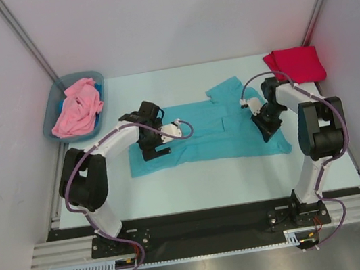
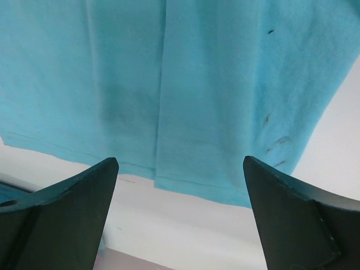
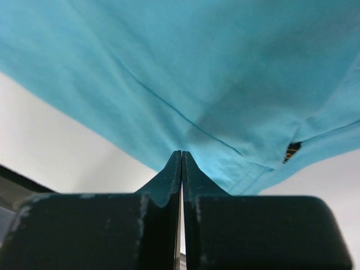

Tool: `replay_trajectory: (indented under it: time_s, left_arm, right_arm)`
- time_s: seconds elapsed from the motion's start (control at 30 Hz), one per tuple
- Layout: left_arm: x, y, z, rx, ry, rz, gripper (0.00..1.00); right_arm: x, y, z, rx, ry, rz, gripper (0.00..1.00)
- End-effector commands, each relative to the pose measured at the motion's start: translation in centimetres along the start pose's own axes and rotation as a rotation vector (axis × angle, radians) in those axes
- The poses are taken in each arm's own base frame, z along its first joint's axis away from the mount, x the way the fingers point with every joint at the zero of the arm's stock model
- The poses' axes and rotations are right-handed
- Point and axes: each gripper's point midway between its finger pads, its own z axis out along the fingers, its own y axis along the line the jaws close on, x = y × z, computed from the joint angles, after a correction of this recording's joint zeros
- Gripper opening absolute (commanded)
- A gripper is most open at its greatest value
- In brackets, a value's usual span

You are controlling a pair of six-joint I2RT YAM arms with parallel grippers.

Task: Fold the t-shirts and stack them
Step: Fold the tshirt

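A teal t-shirt (image 1: 214, 133) lies spread across the middle of the table, its sleeve toward the back. My left gripper (image 1: 157, 153) hangs open over the shirt's left part; in the left wrist view its fingers (image 2: 84, 208) stand wide apart above the teal hem (image 2: 169, 84), nothing between them. My right gripper (image 1: 265, 132) is at the shirt's right part, shut and empty over the teal cloth (image 3: 197, 67), which lies flat under the closed gripper tips (image 3: 181, 152). A folded red t-shirt (image 1: 294, 64) lies at the back right. A crumpled pink t-shirt (image 1: 77, 110) fills the bin.
The grey-blue bin (image 1: 91, 74) stands at the back left corner, against the left wall. White walls close in the table on three sides. Bare table (image 1: 201, 179) runs in front of the teal shirt up to the arm bases.
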Motion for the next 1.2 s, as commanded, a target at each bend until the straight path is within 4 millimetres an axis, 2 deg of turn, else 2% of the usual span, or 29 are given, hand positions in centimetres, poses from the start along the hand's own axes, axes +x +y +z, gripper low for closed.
replay_trajectory:
  time_s: [0.0, 0.2, 0.27, 0.33, 0.37, 0.4, 0.47, 0.53, 0.63, 0.83, 0.97, 1.0, 1.03, 1.1, 1.13, 1.17]
  left_arm:
    - [-0.7, 1.8, -0.6, -0.047, -0.032, 0.012, 1.00]
    - [-0.7, 2.9, -1.0, -0.092, -0.048, -0.004, 1.00]
    - [0.1, 3.7, -1.5, -0.139, -0.022, -0.014, 1.00]
    - [0.3, 4.2, -1.5, -0.172, -0.027, -0.018, 1.00]
    - [0.7, 4.6, -1.6, -0.194, -0.013, -0.023, 1.00]
    - [0.6, 4.9, -1.7, -0.209, -0.018, -0.023, 1.00]
    - [1.1, 5.0, -1.7, -0.214, -0.010, -0.028, 1.00]
    - [1.1, 5.2, -2.0, -0.221, -0.013, -0.025, 1.00]
    - [1.4, 5.6, -2.1, -0.230, -0.008, -0.022, 1.00]
    - [1.7, 6.2, -2.2, -0.235, -0.006, -0.022, 1.00]
    - [1.6, 6.2, -2.0, -0.229, -0.007, -0.017, 1.00]
    - [1.6, 6.3, -2.0, -0.229, -0.007, -0.017, 1.00]
    - [1.5, 6.3, -2.1, -0.230, -0.008, -0.018, 1.00]
    - [1.5, 6.3, -2.2, -0.230, -0.008, -0.017, 1.00]
    - [1.5, 6.4, -2.3, -0.233, -0.006, -0.016, 1.00]
    - [1.6, 6.4, -2.4, -0.234, -0.003, -0.014, 1.00]
  right_arm:
    - [0.4, -2.1, 1.1, 0.116, -0.026, 0.040, 0.00]
    - [0.3, -3.8, 1.9, 0.182, -0.056, 0.068, 0.00]
    - [0.4, -4.5, 1.9, 0.227, -0.064, 0.069, 0.00]
    - [1.9, -4.4, 2.5, 0.247, -0.030, 0.065, 0.00]
    - [2.5, -5.5, 2.2, 0.285, -0.042, 0.078, 0.00]
    - [4.0, -5.2, 2.8, 0.287, -0.010, 0.078, 0.00]
    - [5.0, -5.4, 2.7, 0.307, -0.001, 0.056, 0.00]
    - [7.0, -5.6, 2.9, 0.313, 0.043, 0.065, 0.00]
    - [9.0, -6.2, 2.9, 0.310, 0.082, 0.073, 0.00]
    - [11.0, -8.6, 2.4, 0.329, 0.124, 0.101, 0.00]
    - [10.3, -9.4, 2.1, 0.323, 0.122, 0.106, 0.00]
    - [9.5, -9.7, 1.7, 0.327, 0.102, 0.104, 0.00]
    - [9.5, -9.4, 1.8, 0.305, 0.113, 0.110, 0.00]
    - [7.6, -9.3, 0.9, 0.286, 0.071, 0.095, 0.00]
    - [7.4, -8.4, 0.6, 0.247, 0.074, 0.091, 0.00]
    - [6.1, -7.7, 0.2, 0.227, 0.045, 0.068, 0.07]
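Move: The right gripper, shut, hovers over the right part of the blue t-shirt; the t-shirt's near right corner lies about 11 cm to its right, 6 cm back and some 3 cm below. The sleeve sticks out 25 cm ahead and 14 cm to the left of this gripper, the red cloth 31 cm ahead and 18 cm right. From the open left gripper, the t-shirt's left end is about 13 cm left, 4 cm ahead and 5 cm below; the basket, 33 cm left and 25 cm ahead. Lower the shut right gripper about 2.5 cm until its tips press on the t-shirt, then drag the cloth some 6.5 cm to the right, turning the hand roughly 10 degrees clockwise and keeping it low. Meanwhile bring the left gripper forward and left, about 5 cm in all, towards the t-shirt's left end, fingers still wide open and clear of the cloth. ##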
